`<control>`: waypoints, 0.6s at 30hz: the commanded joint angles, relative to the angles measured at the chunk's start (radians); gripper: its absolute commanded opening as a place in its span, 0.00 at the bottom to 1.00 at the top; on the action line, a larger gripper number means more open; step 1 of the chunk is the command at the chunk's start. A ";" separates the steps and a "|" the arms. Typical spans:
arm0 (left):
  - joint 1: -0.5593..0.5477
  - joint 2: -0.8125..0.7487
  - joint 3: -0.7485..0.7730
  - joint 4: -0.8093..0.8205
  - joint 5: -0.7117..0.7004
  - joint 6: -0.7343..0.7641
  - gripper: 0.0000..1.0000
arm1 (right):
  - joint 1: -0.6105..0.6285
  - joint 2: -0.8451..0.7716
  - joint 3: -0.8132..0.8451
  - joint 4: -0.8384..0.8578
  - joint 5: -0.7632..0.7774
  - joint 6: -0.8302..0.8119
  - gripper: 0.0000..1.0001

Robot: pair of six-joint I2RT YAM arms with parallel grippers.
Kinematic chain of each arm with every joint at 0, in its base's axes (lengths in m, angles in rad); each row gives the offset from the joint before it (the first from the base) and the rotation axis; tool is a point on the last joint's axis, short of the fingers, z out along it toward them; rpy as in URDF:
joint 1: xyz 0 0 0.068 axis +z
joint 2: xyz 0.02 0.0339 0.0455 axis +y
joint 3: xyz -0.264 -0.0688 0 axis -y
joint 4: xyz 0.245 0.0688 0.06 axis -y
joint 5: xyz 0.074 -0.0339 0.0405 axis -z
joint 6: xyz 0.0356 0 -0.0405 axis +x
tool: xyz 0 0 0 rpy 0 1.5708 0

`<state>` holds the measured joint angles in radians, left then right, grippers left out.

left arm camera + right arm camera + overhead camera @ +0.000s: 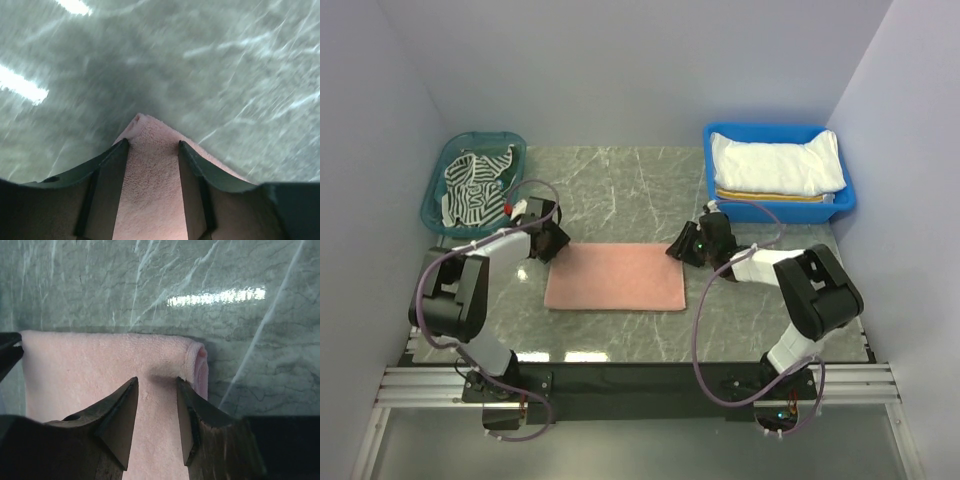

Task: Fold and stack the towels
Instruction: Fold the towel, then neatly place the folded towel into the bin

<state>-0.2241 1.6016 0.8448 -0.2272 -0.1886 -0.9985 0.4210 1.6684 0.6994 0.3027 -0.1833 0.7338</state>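
A salmon pink towel [615, 277] lies folded flat on the marble table, between the two arms. My left gripper [552, 243] is at its far left corner. In the left wrist view the jaws [152, 145] stand apart with the towel's corner [150, 180] showing between them. My right gripper [682, 247] is at the far right corner, and its jaws [156, 380] also stand apart over the pink cloth [90, 370], next to a rolled fold. A white towel [775, 165] lies on a yellow-and-white striped one [770, 195]. A dark-and-white striped towel [475, 180] lies crumpled.
A blue bin [770, 131] at the back right holds the white and yellow-striped towels. A teal basket [435, 215] at the back left holds the dark-striped one. Grey walls close in the table on three sides.
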 commanded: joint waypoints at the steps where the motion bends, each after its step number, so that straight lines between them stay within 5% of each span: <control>1: 0.029 0.078 0.063 -0.084 -0.080 0.061 0.55 | -0.008 -0.085 0.025 -0.109 0.103 -0.060 0.45; 5: 0.000 0.051 0.216 -0.181 -0.109 0.145 0.76 | -0.007 -0.268 0.064 -0.255 0.182 -0.137 0.54; 9: -0.174 -0.006 0.318 -0.274 -0.234 0.185 0.96 | -0.007 -0.395 0.089 -0.465 0.304 -0.160 0.75; 13: -0.392 -0.034 0.396 -0.334 -0.310 0.210 0.99 | -0.007 -0.508 0.051 -0.569 0.403 -0.172 0.92; 18: -0.664 0.000 0.431 -0.376 -0.285 0.182 0.99 | -0.008 -0.642 -0.078 -0.617 0.438 -0.156 0.95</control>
<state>-0.7822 1.6009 1.2442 -0.5163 -0.4404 -0.8242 0.4179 1.1027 0.6876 -0.2092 0.1741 0.5819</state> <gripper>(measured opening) 0.993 0.945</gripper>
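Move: The folded pink towel's middle lies about 13 cm to the right of the left hand and 6 cm back, some 3 cm lower; its far left corner is right at that hand's fingers. From the right hand, which is at the far right corner, the towel's middle is about 13 cm left, 6 cm back and 3 cm down, and the blue box's middle some 25 cm right and 21 cm ahead. Both hands open and rise about 10 cm, left crossing 17 cm rightward over the towel, right clearing it rightward. ##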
